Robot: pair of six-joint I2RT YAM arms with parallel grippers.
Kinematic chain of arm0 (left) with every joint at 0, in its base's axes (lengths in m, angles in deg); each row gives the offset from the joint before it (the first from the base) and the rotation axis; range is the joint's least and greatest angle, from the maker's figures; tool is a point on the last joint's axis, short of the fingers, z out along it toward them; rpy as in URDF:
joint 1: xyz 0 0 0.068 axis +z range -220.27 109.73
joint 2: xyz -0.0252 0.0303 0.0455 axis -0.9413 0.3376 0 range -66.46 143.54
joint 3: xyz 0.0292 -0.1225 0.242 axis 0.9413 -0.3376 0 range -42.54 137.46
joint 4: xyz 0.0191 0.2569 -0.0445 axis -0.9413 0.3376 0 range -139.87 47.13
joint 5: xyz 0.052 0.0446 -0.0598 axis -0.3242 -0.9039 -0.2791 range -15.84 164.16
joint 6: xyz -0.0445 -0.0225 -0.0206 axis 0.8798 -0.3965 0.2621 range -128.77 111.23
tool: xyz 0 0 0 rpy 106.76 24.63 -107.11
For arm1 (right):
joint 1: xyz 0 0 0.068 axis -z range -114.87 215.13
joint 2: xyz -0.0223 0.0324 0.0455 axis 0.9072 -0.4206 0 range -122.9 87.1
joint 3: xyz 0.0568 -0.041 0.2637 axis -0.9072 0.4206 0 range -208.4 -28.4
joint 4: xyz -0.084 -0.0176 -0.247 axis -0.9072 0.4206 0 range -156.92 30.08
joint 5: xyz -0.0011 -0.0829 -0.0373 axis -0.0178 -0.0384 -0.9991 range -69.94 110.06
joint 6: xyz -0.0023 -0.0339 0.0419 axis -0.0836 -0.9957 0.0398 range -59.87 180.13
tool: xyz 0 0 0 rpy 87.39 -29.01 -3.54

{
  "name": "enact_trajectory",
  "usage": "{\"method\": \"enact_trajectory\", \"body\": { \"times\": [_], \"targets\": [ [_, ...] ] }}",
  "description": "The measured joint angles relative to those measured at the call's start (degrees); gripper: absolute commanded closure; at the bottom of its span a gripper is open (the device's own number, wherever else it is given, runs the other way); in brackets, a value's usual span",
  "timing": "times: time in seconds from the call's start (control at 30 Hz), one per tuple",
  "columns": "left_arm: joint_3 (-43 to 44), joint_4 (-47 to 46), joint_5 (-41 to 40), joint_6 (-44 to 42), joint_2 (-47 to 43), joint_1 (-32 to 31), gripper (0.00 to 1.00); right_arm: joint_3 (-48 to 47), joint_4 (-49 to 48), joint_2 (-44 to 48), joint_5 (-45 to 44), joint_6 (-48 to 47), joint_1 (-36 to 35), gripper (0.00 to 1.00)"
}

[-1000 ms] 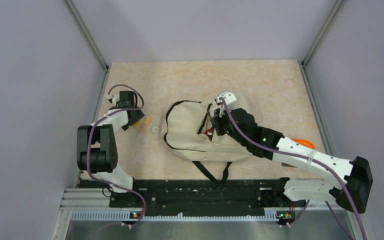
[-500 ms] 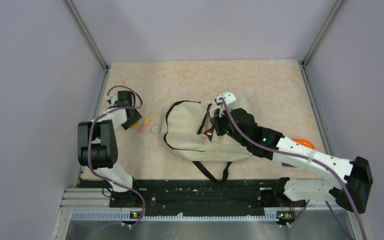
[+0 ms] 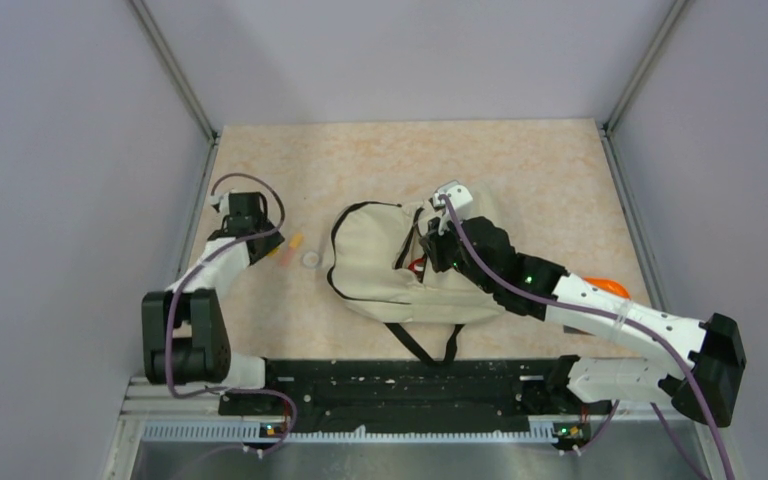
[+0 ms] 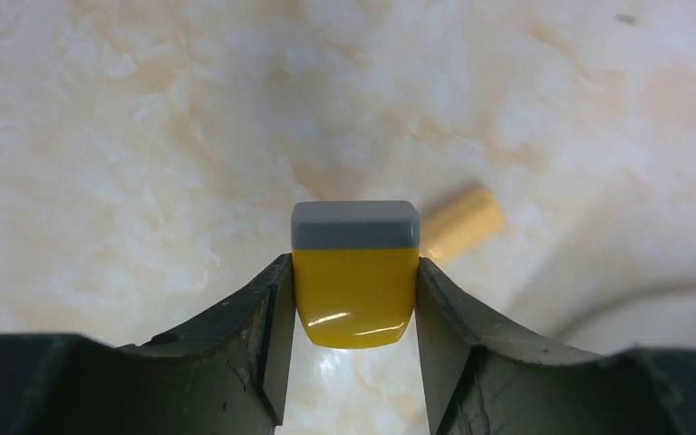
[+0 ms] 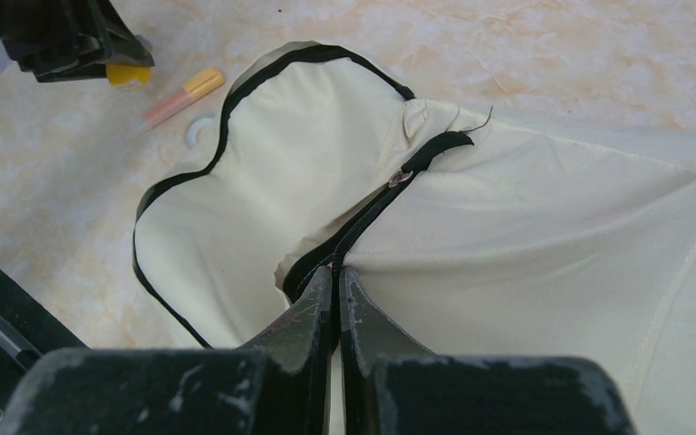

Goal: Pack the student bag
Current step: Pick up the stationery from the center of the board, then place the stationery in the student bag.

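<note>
The student bag [image 3: 380, 262] lies flat mid-table, cream fabric with black trim; its zipper edge [image 5: 390, 186] runs toward my right gripper. My right gripper [image 5: 337, 276] is shut on that black zipper edge, holding the opening [image 3: 412, 258] slightly apart. In the top view the right gripper [image 3: 430, 250] sits over the bag's right half. To the left of the bag, my left gripper [image 4: 353, 272] presses both sides of a small yellow block with a grey end [image 4: 353, 290]. The top view shows the left gripper [image 3: 263, 247] low over the table beside the left wall.
A pink pen with an orange cap [image 3: 290, 247] and a small white ring [image 3: 311, 259] lie between the left gripper and the bag. Something red [image 3: 416, 266] shows inside the bag's opening. An orange object [image 3: 605, 287] lies behind the right arm. A black strap [image 3: 425, 340] trails toward the near rail.
My left gripper's jaws have closed in onto the yellow block, and the left arm's elbow has swung toward the near edge. The right arm and the bag have not moved.
</note>
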Motion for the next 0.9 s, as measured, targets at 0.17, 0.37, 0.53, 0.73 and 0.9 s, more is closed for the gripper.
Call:
{"method": "enact_trajectory", "body": {
  "times": [0.17, 0.37, 0.53, 0.73, 0.9],
  "targets": [
    [-5.5, -0.4, 5.2, -3.3, -19.8, -6.1, 0.55, 0.0, -0.2, 0.0, 0.0, 0.0, 0.0, 1.00],
    [-10.0, -5.0, 16.7, -6.3, -38.2, -19.8, 0.57, 0.0, -0.4, 0.0, 0.0, 0.4, 0.0, 1.00],
    [-12.3, -8.2, 26.8, -6.5, -40.7, -27.8, 0.57, 0.0, -0.5, 0.0, 0.4, 0.9, 0.0, 1.00],
    [-12.4, -13.1, 35.5, -9.2, -33.3, -36.2, 0.58, 0.0, -0.6, 0.0, 0.9, 1.8, 0.0, 1.00],
    [-10.1, -17.3, 38.8, -11.3, -24.0, -41.2, 0.60, 0.0, -0.6, 0.0, 1.4, 2.5, 0.0, 1.00]
  ]
}}
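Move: The bag's opening, where the left hand takes the yellow stationery it already pinches, lies about 34 cm to its right, 9 cm back and 6 cm higher. The pink-and-orange marker lies some 4 cm right and 1 cm ahead, the white tape roll about 9 cm right and 2 cm back, both some 4 cm below. From the right hand, still pinching the bag's edge, the opening is about 3 cm left, 3 cm back and 4 cm below. Left hand lifts the pinched yellow stationery, swinging some 30 cm right and back towards the bag's opening, turning clockwise. ##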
